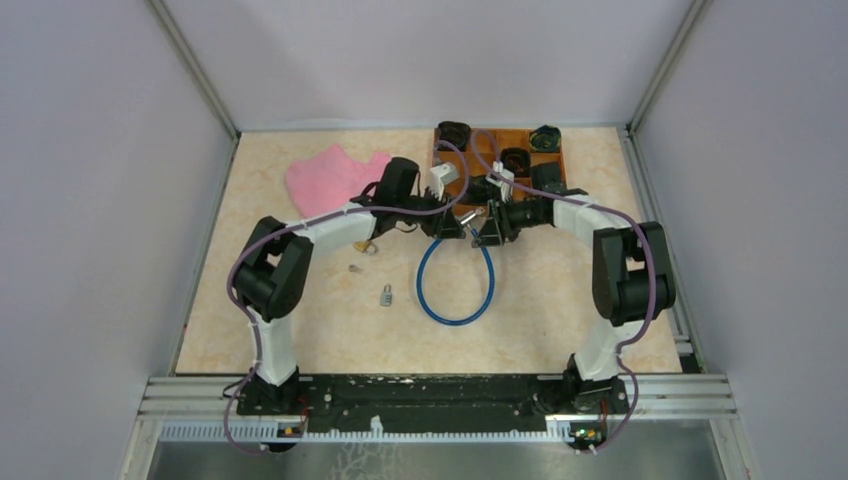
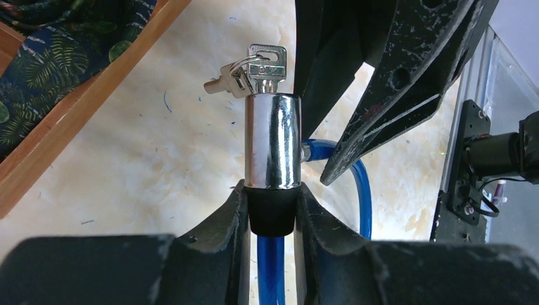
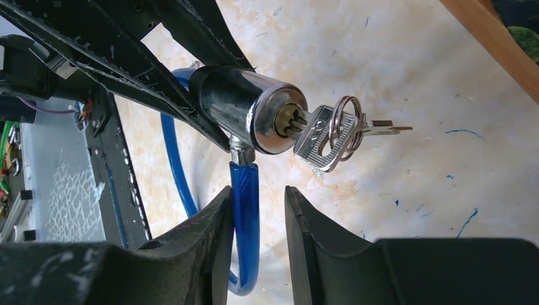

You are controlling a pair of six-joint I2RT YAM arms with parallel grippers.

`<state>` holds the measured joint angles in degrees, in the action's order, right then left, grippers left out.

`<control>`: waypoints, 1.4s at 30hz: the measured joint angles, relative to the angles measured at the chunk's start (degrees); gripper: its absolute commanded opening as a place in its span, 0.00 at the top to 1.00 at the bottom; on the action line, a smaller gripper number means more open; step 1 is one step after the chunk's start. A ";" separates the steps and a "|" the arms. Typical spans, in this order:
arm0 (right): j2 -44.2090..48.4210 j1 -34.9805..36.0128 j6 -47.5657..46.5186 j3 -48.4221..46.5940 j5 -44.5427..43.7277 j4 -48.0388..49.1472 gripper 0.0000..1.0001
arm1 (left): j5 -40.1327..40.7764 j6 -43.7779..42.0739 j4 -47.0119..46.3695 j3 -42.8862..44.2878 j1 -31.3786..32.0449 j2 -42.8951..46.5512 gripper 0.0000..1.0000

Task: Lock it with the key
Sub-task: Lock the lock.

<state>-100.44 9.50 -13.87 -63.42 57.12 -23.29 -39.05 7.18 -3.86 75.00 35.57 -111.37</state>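
Observation:
A blue cable lock (image 1: 455, 285) lies looped on the table, its chrome cylinder (image 1: 466, 216) lifted between my two arms. The key (image 2: 267, 63), on a ring with a spare, sits in the cylinder's (image 2: 273, 140) end face. My left gripper (image 2: 271, 190) is shut on the black collar below the chrome. In the right wrist view the key (image 3: 324, 136) sticks out of the cylinder (image 3: 245, 105). My right gripper (image 3: 257, 194) is open. The blue cable (image 3: 245, 216) hangs between its fingers against the left one, with a gap to the other.
A wooden tray (image 1: 552, 160) with dark items stands at the back right, close behind the grippers. A pink cloth (image 1: 330, 178) lies at the back left. A small padlock (image 1: 386, 295) and a brass piece (image 1: 366, 246) rest on the table near the left arm.

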 measured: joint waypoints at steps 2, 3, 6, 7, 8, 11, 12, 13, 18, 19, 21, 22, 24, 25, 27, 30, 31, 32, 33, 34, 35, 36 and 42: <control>0.00 0.00 0.00 0.02 0.48 0.00 0.66 | 0.31 0.72 -0.09 -0.09 -0.09 0.39 1.00; 0.00 0.00 0.00 0.04 0.70 0.04 0.66 | 0.48 1.03 -0.13 -0.13 -0.11 0.52 1.00; 0.00 0.00 0.00 0.15 1.25 0.20 0.82 | 1.07 2.10 -0.33 -0.46 -0.28 1.07 1.00; 0.00 0.00 0.09 0.22 1.55 0.24 0.90 | 1.18 2.29 -0.44 -0.50 -0.33 1.16 1.00; 0.00 0.00 0.26 0.37 2.19 0.48 0.96 | 1.68 2.58 -0.66 -0.66 -0.37 1.27 1.00; 0.00 0.04 0.26 0.39 2.95 0.79 1.00 | 1.75 3.32 -1.38 -1.49 -0.59 1.70 1.00; 0.11 0.04 0.50 0.39 3.15 0.92 1.00 | 1.64 3.39 -1.79 -1.84 -0.59 1.92 1.00; 0.28 0.04 0.50 0.39 3.32 1.01 1.00 | 1.42 3.39 -2.38 -2.19 -0.59 2.12 1.00; 3.58 0.09 0.90 0.39 3.34 1.05 1.00 | -1.46 2.51 -5.64 -3.65 -0.90 3.65 1.00; 4.55 0.15 0.96 0.39 3.37 1.05 1.00 | -2.05 2.08 -6.21 -3.72 -0.96 4.15 1.00; 6.49 0.57 1.07 0.04 3.45 0.87 1.00 | -3.06 0.94 -7.06 -3.72 -1.05 5.55 1.00; 7.04 0.66 1.09 -0.50 3.58 0.68 1.00 | -3.26 0.52 -7.39 -3.72 -1.09 6.16 1.00; 7.67 0.98 1.51 -2.16 3.80 0.28 1.00 | -3.65 -0.22 -8.17 -3.67 -1.44 7.30 1.00; 7.85 1.16 1.57 -3.10 3.85 0.04 1.00 | -3.98 -0.61 -8.61 -3.63 -1.70 7.78 1.00; 8.22 1.57 1.68 -4.50 3.76 -0.39 1.00 | -4.61 -1.25 -9.18 -3.45 -2.08 8.46 1.00; 8.98 2.03 1.68 -6.01 3.15 -1.27 1.00 | -5.79 -2.25 -10.16 -3.41 -2.45 9.22 0.98; 9.25 2.27 1.62 -6.51 2.89 -1.66 1.00 | -6.16 -2.86 -10.49 -3.41 -2.45 9.46 0.98; 9.57 2.36 1.44 -6.93 2.56 -2.14 1.00 | -6.47 -3.54 -10.73 -3.41 -2.47 9.73 0.98; 9.81 2.45 1.05 -7.32 2.25 -2.73 1.00 | -6.64 -4.26 -10.84 -3.43 -2.47 9.94 0.97; 10.14 2.51 0.35 -7.67 1.92 -3.34 1.00 | -6.71 -5.07 -11.02 -3.48 -2.45 10.27 0.96; 10.49 2.60 -0.28 -7.76 1.66 -3.67 1.00 | -6.97 -6.01 -11.32 -3.65 -2.45 10.60 0.95; 11.13 2.78 -1.42 -7.87 1.20 -4.13 1.00 | -7.19 -7.15 -11.74 -4.02 -2.43 11.06 0.95; 16.90 3.93 -6.80 -5.29 -0.70 -4.70 1.00 | -9.97 -13.66 -15.52 -8.87 -2.01 15.13 0.92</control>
<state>-83.55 13.43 -20.67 -68.71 56.42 -27.99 -49.01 -6.48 -19.38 66.13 33.56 -96.25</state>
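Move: Resting at the right hand's half-open fingertips, no more than 1 cm off to the left, is the cable end whose pin already sits in the lock body. The chrome lock body is roughly 3 cm ahead and 3 cm left, its keys 5 cm ahead and 2 cm left; the wooden tray's middle lies 15 cm ahead, 3 cm right and some 10 cm lower. From the left hand, already gripping the lock's black base, the cable end is about 5 cm right and 2 cm back. Pinching the cable's blue sleeve just beside the metal pin, the right fingers close from half-open, while the left keeps its hold on the lock's black base. Both hands then rise together about 11 cm, rolling some 25 to 30 degrees so that their forward sides tip up. ##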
